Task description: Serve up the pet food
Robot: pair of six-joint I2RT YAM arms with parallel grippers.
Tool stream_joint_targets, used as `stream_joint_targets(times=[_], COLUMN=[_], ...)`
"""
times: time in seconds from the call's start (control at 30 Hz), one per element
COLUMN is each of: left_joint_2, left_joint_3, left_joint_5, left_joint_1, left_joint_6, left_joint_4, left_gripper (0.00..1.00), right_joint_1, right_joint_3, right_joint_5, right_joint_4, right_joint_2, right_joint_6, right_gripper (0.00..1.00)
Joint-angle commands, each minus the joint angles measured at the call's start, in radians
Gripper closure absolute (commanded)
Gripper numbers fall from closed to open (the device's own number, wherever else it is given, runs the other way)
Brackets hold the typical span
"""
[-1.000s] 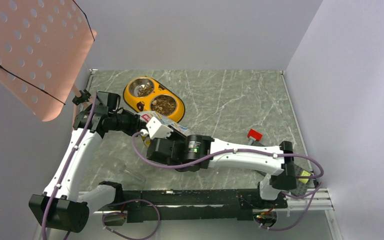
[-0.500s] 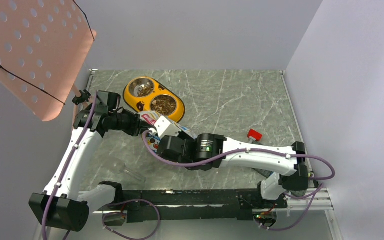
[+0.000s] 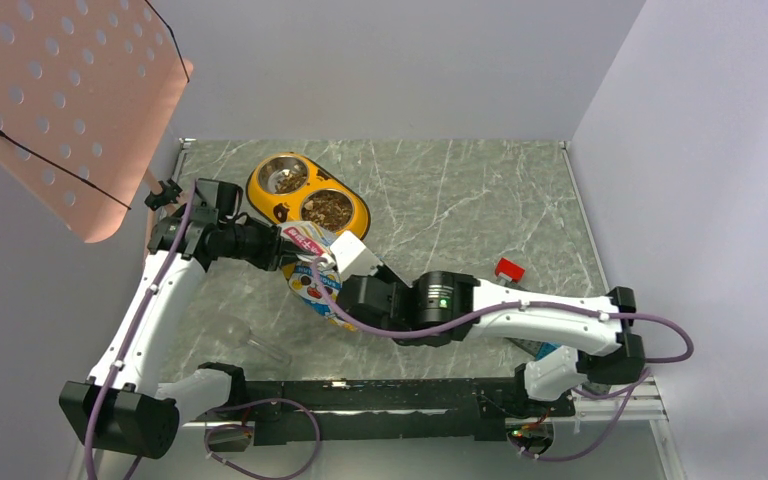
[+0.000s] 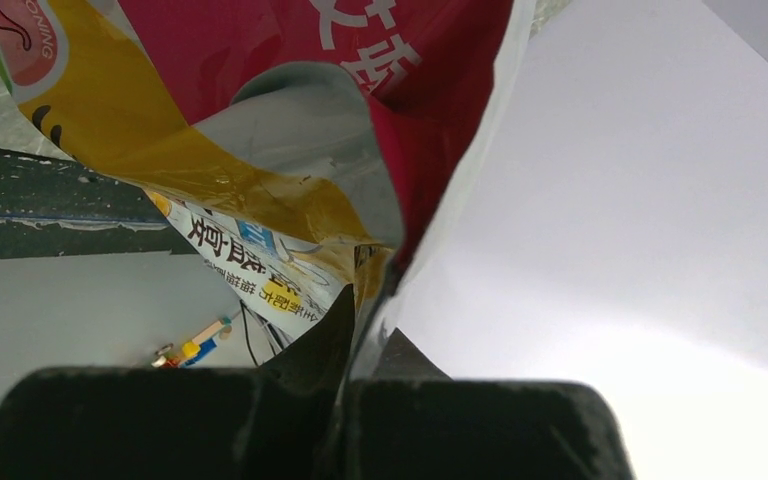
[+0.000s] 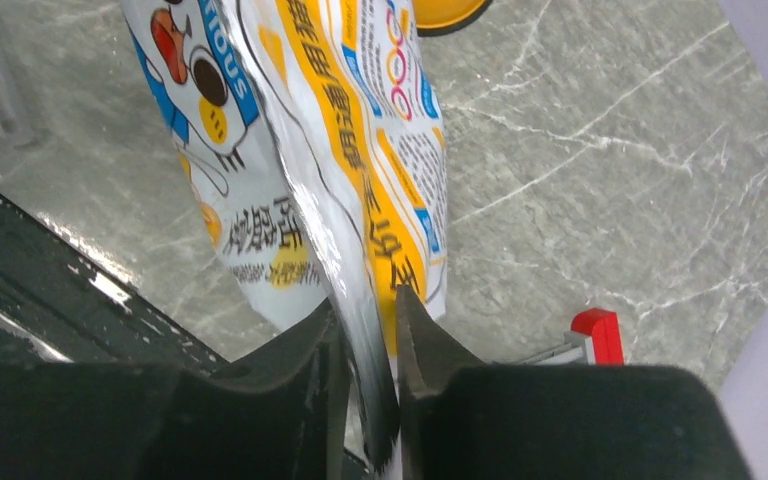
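Note:
The glossy white, pink and yellow cat-print bag (image 3: 310,280) hangs above the table just in front of the yellow double bowl (image 3: 358,218). My left gripper (image 3: 288,246) is shut on the bag's edge from the left; its wrist view is filled by the bag (image 4: 260,110) pinched at my left gripper (image 4: 365,325). My right gripper (image 3: 345,262) is shut on the bag's opposite edge; in the right wrist view my right gripper (image 5: 368,325) clamps the bag (image 5: 340,140). Brown pet food (image 3: 327,210) lies in both steel cups.
A red-tipped clip (image 3: 508,268) lies on the table just behind my right arm, also in the right wrist view (image 5: 597,332). A clear plastic scoop (image 3: 260,345) lies near the front rail. A perforated pink board (image 3: 70,100) stands at the back left.
My right arm has moved to the right and back from the bowl with the bag's edge. The bag has swung down from lying across to hanging, its cat print now showing. The left gripper barely moved.

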Motion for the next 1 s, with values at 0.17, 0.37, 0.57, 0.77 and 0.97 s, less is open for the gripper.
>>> stream_joint_targets(times=[0.17,0.37,0.57,0.77,0.97], left_joint_2=[0.004,-0.035,-0.076,-0.15,-0.193], left_joint_3=[0.044,0.049,0.056,0.11,0.245], left_joint_5=[-0.085,-0.093,-0.062,-0.017,0.027], left_joint_1=[0.037,0.037,0.034,0.031,0.031], left_joint_6=[-0.006,-0.005,0.008,0.042,0.119], left_joint_4=[0.069,0.056,0.015,-0.064,-0.009], left_gripper=[0.97,0.42,0.29,0.27,0.27], right_joint_1=[0.0,0.001,0.002,-0.004,-0.012], right_joint_3=[0.027,0.045,0.1,0.264,0.526], right_joint_5=[0.035,-0.058,-0.059,0.101,0.46], right_joint_4=[-0.086,0.021,0.058,0.046,-0.107], right_joint_2=[-0.05,-0.094,-0.148,-0.136,-0.052], right_joint_6=[-0.047,-0.107,-0.113,-0.071,0.056], right_gripper=[0.59,0.41,0.27,0.08,0.0])
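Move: The pet food bag stands between the hands: its middle is about 10 cm right and 3 cm back of the left gripper, which pinches its left top corner, and some 4 cm ahead and 4 cm left of the right gripper at its top edge, about 12 cm below both. From the left hand, the filled bowls lie about 23 cm ahead, 1 cm right; the clear scoop lies 9 cm back and 8 cm left, both down on the table. Bring the right gripper about 2 cm right along the bag's closed top edge, spread its fingers wide, then lift it away fast, some 15 cm up, rolling its left side up about 20 degrees. Meanwhile open the left gripper to let go of the corner, easing a little to the right and forward, then draw it up about 7 cm and back, tipping the fingers up. ##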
